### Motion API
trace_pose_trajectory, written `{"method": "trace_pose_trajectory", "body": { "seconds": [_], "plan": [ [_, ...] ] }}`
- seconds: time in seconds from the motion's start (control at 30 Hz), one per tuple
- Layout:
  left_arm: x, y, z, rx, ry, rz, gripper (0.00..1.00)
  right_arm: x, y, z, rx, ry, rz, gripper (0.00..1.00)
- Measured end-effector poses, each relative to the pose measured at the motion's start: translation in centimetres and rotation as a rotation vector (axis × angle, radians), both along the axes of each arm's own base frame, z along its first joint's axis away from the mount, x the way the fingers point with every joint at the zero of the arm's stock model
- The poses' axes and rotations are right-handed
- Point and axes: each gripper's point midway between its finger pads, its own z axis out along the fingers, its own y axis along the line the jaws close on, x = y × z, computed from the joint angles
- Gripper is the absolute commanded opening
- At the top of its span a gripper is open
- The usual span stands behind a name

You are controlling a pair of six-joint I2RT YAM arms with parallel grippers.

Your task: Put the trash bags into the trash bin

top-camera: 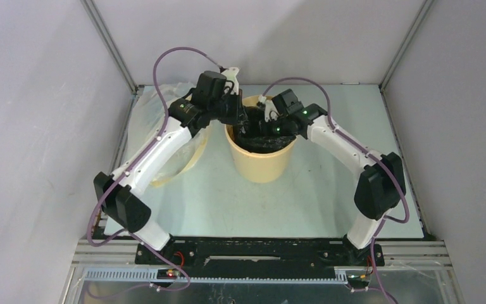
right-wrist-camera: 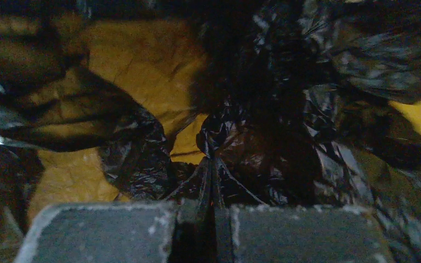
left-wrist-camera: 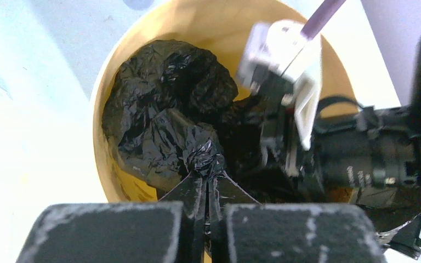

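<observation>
The yellow-orange trash bin (top-camera: 261,161) stands mid-table, and the black trash bags (top-camera: 261,138) lie crumpled inside it. The right gripper reaches down into its mouth; the left is above it. In the left wrist view my left gripper (left-wrist-camera: 207,178) is shut, with a bunched fold of the glossy black trash bags (left-wrist-camera: 164,109) pinched at its tips, above the trash bin (left-wrist-camera: 101,98). In the right wrist view my right gripper (right-wrist-camera: 211,164) is shut too, deep in the trash bin (right-wrist-camera: 137,60). Black film of the trash bags (right-wrist-camera: 307,109) tents up from its tips. From above, the wrists hide both sets of fingers.
A clear translucent bag (top-camera: 144,123) with a pale-yellow band (top-camera: 186,161) lies on the table left of the bin, under the left arm. The right arm's wrist (left-wrist-camera: 362,159) and its white camera mount (left-wrist-camera: 290,60) crowd the bin's right half. Grey walls enclose the table.
</observation>
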Motion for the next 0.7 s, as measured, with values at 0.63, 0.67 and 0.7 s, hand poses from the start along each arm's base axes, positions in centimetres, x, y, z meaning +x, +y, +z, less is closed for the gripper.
{"method": "trace_pose_trajectory", "body": {
  "seconds": [0.63,0.67,0.7],
  "plan": [
    [-2.9,3.3,4.3,-0.122,-0.062,0.050,0.00,8.9,-4.1,6.4,-0.110,-0.291,-0.329,0.00],
    [-2.7,3.7,4.2,-0.128,-0.056,0.056,0.00,9.1,-4.1,6.6,-0.101,-0.291,-0.335,0.00],
    [-2.5,4.1,4.1,-0.132,-0.051,0.068,0.00,9.2,-4.2,6.9,-0.087,-0.289,-0.340,0.00]
  ]
}}
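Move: The left hand holds one edge of the black trash bag a little above the bin's mouth, whose centre is level ahead, about 4 cm to its right and 4 cm below. The right hand holds the bag down inside the trash bin; the mouth's centre lies some 6 cm ahead, 1 cm left and 8 cm above. The clear bag lies roughly 21 cm left of the left hand, 4 cm farther out and 22 cm below. Both hands keep their pinch on the black bag and draw it apart. The right pulls forward about 9 cm and up 7 cm from deep in the bin, also some 4 cm to the right towards the mouth's far right side, its fingers tipping up and turning clockwise about 20 degrees. The left rises about 4 cm and shifts as far left, easing slightly back. ##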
